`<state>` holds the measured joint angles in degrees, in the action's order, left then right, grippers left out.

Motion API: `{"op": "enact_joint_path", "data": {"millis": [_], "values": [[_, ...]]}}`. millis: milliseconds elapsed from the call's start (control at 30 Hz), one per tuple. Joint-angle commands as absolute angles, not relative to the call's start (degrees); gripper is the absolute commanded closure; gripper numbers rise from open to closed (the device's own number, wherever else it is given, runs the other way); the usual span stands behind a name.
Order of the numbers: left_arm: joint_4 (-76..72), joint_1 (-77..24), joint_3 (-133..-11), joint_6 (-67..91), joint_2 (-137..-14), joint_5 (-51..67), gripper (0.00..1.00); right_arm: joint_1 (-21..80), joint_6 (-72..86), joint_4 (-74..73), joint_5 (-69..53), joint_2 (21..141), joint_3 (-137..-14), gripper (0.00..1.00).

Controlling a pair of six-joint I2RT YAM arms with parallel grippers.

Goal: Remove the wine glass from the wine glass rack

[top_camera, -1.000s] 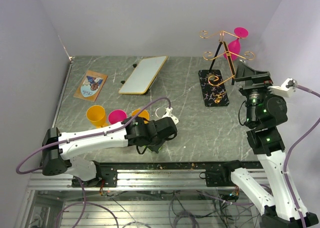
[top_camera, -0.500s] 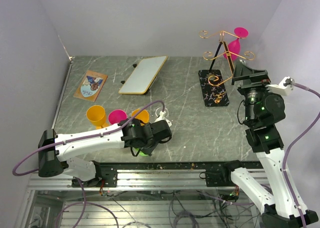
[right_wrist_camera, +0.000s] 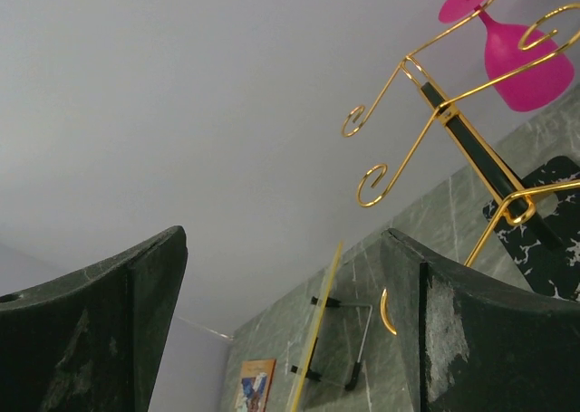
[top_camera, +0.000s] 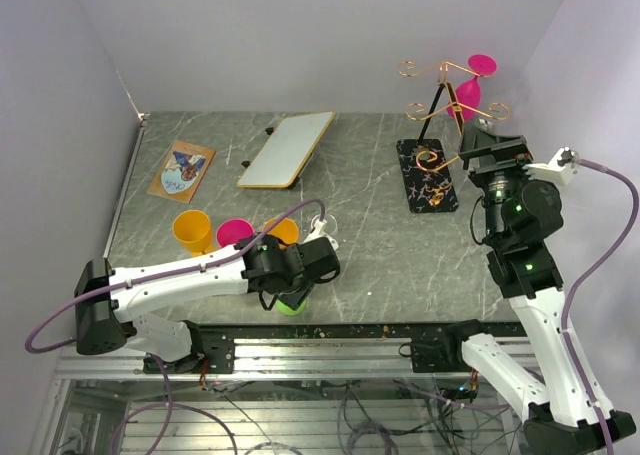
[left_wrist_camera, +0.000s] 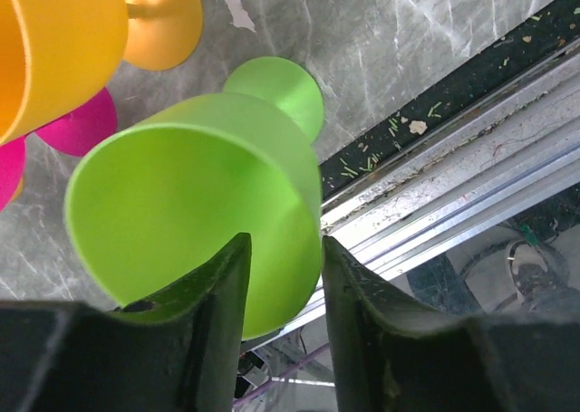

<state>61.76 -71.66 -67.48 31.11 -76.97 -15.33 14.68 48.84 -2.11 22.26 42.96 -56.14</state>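
A pink wine glass [top_camera: 469, 94] hangs upside down from the gold-wire wine glass rack [top_camera: 437, 71], whose black veined base [top_camera: 427, 175] sits at the table's back right. My right gripper [top_camera: 488, 143] is open just right of the rack, below the glass, with nothing between its fingers. From the right wrist view [right_wrist_camera: 283, 240] the pink glass [right_wrist_camera: 530, 63] and rack [right_wrist_camera: 435, 104] lie up and to the right. My left gripper [left_wrist_camera: 285, 244] is at the front edge, jaws parted astride the rim of a green glass [left_wrist_camera: 199, 186], which stands on its foot [top_camera: 292, 303].
Two orange glasses [top_camera: 192, 230] [top_camera: 283, 229] and a pink one [top_camera: 235, 233] stand behind and to the left of the green glass. A white board on a stand [top_camera: 287, 148] and a picture card [top_camera: 182, 169] lie at the back left. The metal rail [top_camera: 330, 340] runs along the near edge.
The left arm moved slightly left with the green glass, and its jaws have parted from it. The right gripper shifted slightly toward the rack.
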Motion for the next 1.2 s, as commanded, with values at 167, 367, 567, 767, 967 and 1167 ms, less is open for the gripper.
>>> {"op": "enact_joint_path", "data": {"millis": [167,367,567,767,967,1167], "values": [[57.86,-68.86,-72.64,27.67,-70.84,-18.73,0.37,14.71,47.34,-4.47,23.13,43.01,-56.98,0.14],[48.02,-65.47,-77.4,20.96,-68.05,-18.53,0.3,14.7,46.33,-5.27,23.7,43.36,-58.8,0.14],[28.2,-59.01,-80.01,15.71,-66.64,-16.1,0.22,14.68,43.51,-7.49,24.96,44.73,-60.35,0.14],[13.68,-52.86,-81.51,15.7,-67.72,-13.16,0.18,14.74,44.17,-9.97,24.79,48.49,-64.04,0.15],[10.53,-47.97,-77.15,17.71,-66.4,-9.81,0.19,14.7,45.74,-11.96,24.68,56.46,-70.7,0.17],[5.6,-43.05,-68.82,18.27,-60.93,-4.54,0.18,14.37,44.47,-13.31,29.68,67.21,-80.36,0.17]]}}
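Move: The green glass stands upright with its rim wall between the left hand's fingers, its middle about 3 cm ahead, 2 cm left and 6 cm below. At that height the orange glass is some 12 cm ahead and 4 cm left, and the clear glass 13 cm ahead and 5 cm right. From the right hand, the hanging magenta glass lies roughly 25 cm ahead, 7 cm right and 18 cm below; the rack's middle is 20 cm ahead, 1 cm right, 28 cm below. The left fingers, already parting around the green glass's rim, spread wide and come free of it; the hand climbs about 25 cm and goes some 17 cm forward, its wrist swinging up from pointing down towards pointing ahead, and sinks slightly at the end. The right hand, open and empty, barely moves at first, then reaches about 7 cm forward towards the magenta glass, tipping down some 10 degrees. ##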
